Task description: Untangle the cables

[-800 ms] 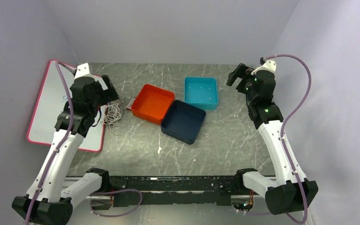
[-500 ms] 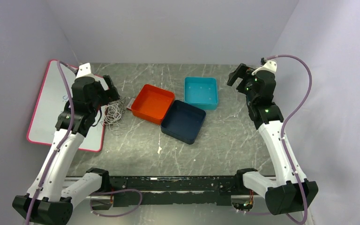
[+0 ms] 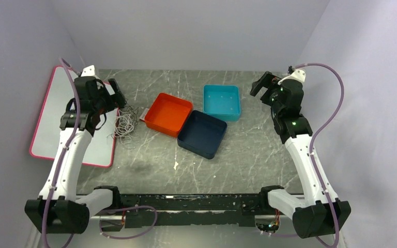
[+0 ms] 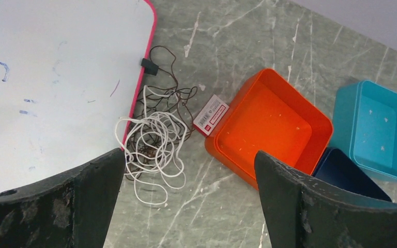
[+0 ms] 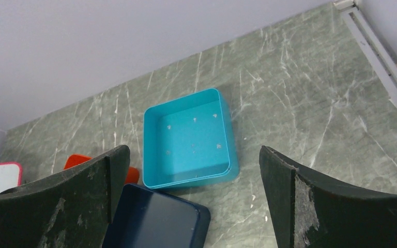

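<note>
The cables (image 3: pixel 125 123) lie in one loose tangle on the grey table, at the whiteboard's right edge. In the left wrist view the cables (image 4: pixel 155 142) show as white loops over thinner dark wire, with a small black plug (image 4: pixel 149 65) at the far end. My left gripper (image 3: pixel 116 94) hovers above and just left of the tangle, open and holding nothing (image 4: pixel 188 160). Far off at the back right, my right gripper (image 3: pixel 260 83) stands open in the air to the right of the teal tray, empty as well (image 5: pixel 194 152).
An orange tray (image 3: pixel 168 113), a teal tray (image 3: pixel 221 102) and a navy tray (image 3: pixel 202 133) sit together mid-table, all empty. A small red-and-white card (image 4: pixel 211 114) lies against the orange tray. A pink-rimmed whiteboard (image 3: pixel 57 113) covers the left side.
My left arm has swung back and to the left, lowering its gripper a little. The cables and the right arm have stayed where they were.
</note>
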{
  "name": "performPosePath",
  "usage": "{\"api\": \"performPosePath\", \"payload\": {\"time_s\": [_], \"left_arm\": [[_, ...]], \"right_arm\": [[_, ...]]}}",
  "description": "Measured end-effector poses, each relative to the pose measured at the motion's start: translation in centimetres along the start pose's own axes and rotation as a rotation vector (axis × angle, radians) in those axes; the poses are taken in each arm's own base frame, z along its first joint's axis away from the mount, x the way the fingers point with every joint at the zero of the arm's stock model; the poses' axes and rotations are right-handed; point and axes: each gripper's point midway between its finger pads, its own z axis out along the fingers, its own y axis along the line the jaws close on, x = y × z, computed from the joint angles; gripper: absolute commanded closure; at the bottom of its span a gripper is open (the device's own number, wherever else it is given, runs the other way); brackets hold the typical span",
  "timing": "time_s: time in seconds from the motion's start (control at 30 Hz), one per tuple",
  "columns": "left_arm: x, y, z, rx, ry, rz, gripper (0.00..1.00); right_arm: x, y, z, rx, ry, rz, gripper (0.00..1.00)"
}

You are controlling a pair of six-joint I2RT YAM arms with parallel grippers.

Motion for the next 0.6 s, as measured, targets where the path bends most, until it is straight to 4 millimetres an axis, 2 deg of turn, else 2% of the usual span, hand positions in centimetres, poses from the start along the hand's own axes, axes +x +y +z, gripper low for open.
{"api": "performPosePath", "payload": {"time_s": [0.23, 0.43, 0.6], "left_arm": [[0.7, 1.2, 2.2, 0.024, 0.098, 0.009, 0.01], [3.4, 2.3, 5.1, 0.058, 0.234, 0.052, 0.01], [6.5, 3.0, 7.8, 0.070, 0.355, 0.088, 0.01]], "right_arm": [[2.1, 0.1, 0.8, -0.014, 0.079, -0.009, 0.00], [4.7, 1.1, 1.3, -0.084, 0.189, -0.007, 0.00], [6.6, 2.0, 0.9, -0.144, 0.264, 0.016, 0.00]]}}
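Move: The tangled cables lie about 5 cm ahead of the left hand, 3 cm to its left and 18 cm below. The small matchbox is some 9 cm ahead and 4 cm right, the orange bin 9 cm ahead and 14 cm right. From the right hand the cables are roughly 51 cm left, 2 cm ahead and 23 cm lower; the cyan bin stands 9 cm ahead, 11 cm left, the dark blue bin 2 cm back, 20 cm left. The cables are approached from above by the open left hand, which sinks about 10 cm with increasing speed and eases forward some 3 cm, its fingers tipping down nearly 20 degrees and turning slightly clockwise. Meanwhile the right hand, also open, comes down and left towards the bins, turning a little counter-clockwise and tipping down. ##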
